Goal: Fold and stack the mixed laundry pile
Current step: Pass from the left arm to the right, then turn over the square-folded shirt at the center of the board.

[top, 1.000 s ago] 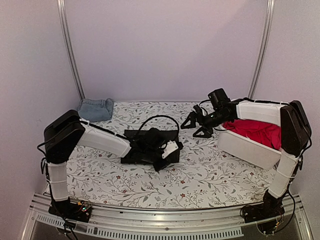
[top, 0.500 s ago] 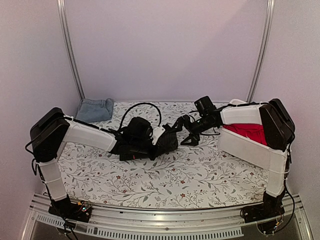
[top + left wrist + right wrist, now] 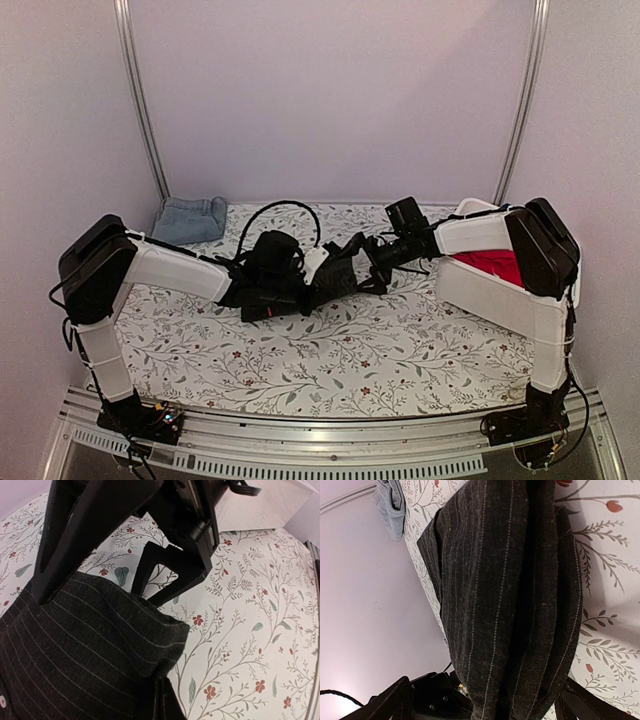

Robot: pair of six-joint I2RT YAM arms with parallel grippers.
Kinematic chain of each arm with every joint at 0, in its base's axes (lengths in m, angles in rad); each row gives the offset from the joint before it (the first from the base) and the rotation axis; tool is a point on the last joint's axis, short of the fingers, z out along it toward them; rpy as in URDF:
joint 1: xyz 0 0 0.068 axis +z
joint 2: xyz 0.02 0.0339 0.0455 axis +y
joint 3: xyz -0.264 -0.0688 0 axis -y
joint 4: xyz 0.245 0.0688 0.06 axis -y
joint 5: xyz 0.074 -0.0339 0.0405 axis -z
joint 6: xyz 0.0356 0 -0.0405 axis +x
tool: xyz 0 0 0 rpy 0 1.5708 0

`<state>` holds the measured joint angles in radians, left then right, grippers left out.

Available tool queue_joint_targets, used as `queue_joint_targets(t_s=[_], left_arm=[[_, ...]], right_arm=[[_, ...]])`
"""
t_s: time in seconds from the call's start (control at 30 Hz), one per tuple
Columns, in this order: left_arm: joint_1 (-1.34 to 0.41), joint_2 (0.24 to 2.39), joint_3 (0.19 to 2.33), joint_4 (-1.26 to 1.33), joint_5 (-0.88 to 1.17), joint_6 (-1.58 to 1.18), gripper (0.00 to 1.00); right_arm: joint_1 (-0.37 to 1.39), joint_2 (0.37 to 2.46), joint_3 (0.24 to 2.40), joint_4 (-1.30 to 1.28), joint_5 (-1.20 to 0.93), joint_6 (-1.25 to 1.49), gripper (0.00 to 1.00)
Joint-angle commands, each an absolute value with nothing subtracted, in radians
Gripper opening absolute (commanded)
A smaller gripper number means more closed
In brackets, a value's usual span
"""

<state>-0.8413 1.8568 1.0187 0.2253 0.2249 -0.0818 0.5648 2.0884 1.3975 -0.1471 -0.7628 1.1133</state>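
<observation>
The black pinstriped shirt [image 3: 343, 262] of the laundry pile is bunched at mid-table. My left gripper [image 3: 318, 272] is shut on one edge of it. In the left wrist view the striped cloth [image 3: 90, 645] is pinched at the left gripper [image 3: 161, 700]. My right gripper [image 3: 368, 265] stands open, its jaws on either side of the shirt's right end. In the right wrist view the shirt [image 3: 505, 605] hangs between the wide fingers of the right gripper [image 3: 487, 682]. A red-pink cloth [image 3: 500, 262] lies in the bin. A folded light blue denim piece [image 3: 190, 218] rests at the back left.
The white plastic bin [image 3: 495, 300] stands on the right side of the floral table cover [image 3: 400, 350], under my right arm. Metal frame posts [image 3: 140, 100] rise at the back corners. The denim piece [image 3: 392, 505] also shows far off in the right wrist view.
My left gripper has carried the shirt upward. My right gripper has swung left from the bin to the shirt, and its open jaws now straddle the cloth.
</observation>
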Motion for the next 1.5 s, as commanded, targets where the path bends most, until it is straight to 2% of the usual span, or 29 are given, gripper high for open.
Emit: queue_joint_targets(t_s=[0.0, 0.53, 0.67, 0.77, 0.87, 0.93, 0.97, 1.03, 1.1, 1.23, 1.47], left_arm=[[-0.830, 1.811, 1.007, 0.277, 0.233, -0.089, 0.00], [-0.839, 1.804, 0.996, 0.273, 0.282, -0.057, 0.00], [-0.846, 1.800, 0.994, 0.256, 0.287, -0.036, 0.00], [-0.846, 1.799, 0.985, 0.254, 0.285, -0.035, 0.00], [-0.846, 1.787, 0.981, 0.250, 0.288, -0.036, 0.00], [-0.845, 1.771, 0.982, 0.228, 0.276, -0.046, 0.12], [-0.844, 1.760, 0.987, 0.204, 0.253, -0.061, 0.25], [-0.837, 1.730, 0.996, 0.154, 0.207, -0.099, 0.48], [-0.818, 1.682, 0.985, 0.122, 0.190, -0.136, 0.61], [-0.760, 1.552, 0.925, 0.101, 0.164, -0.215, 0.76], [-0.655, 1.403, 0.832, 0.060, 0.138, -0.317, 0.90]], right_arm=[[0.584, 2.137, 1.390, -0.047, -0.755, 1.273, 0.94], [0.607, 2.297, 1.499, -0.061, -0.635, 1.339, 0.69], [0.607, 2.332, 1.521, -0.039, -0.645, 1.341, 0.58], [0.607, 2.341, 1.521, -0.027, -0.646, 1.347, 0.44], [0.606, 2.326, 1.527, -0.029, -0.625, 1.331, 0.19], [0.605, 2.317, 1.567, -0.066, -0.615, 1.299, 0.04], [0.605, 2.317, 1.598, -0.105, -0.606, 1.256, 0.00], [0.605, 2.315, 1.666, -0.198, -0.591, 1.188, 0.00], [0.604, 2.308, 1.713, -0.266, -0.582, 1.111, 0.00], [0.598, 2.284, 1.778, -0.399, -0.560, 0.957, 0.00], [0.584, 2.239, 1.897, -0.696, -0.390, 0.563, 0.00]])
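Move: The dark striped shirt's far right part, which my open right fingers are to shut on, lies about 3 cm ahead of my right hand, 3 cm to its left and 6 cm down. From my left hand, still pinching the shirt, that part is roughly 9 cm ahead, 11 cm right and 6 cm lower. The folded jeans lie some 18 cm ahead and 52 cm left of my right hand; the white basket stands about 38 cm to its right, level with it. While my left hand all but stays put, keeping the shirt pinched, I sink my right hand about 6 cm, easing left and then forward around the cloth, and shut its fingers on it. Then my left fingers open and back away leftward and up, about 9 cm each way, as my right keeps its pinch, rises some 4 cm and goes a little farther forward, tilting. ##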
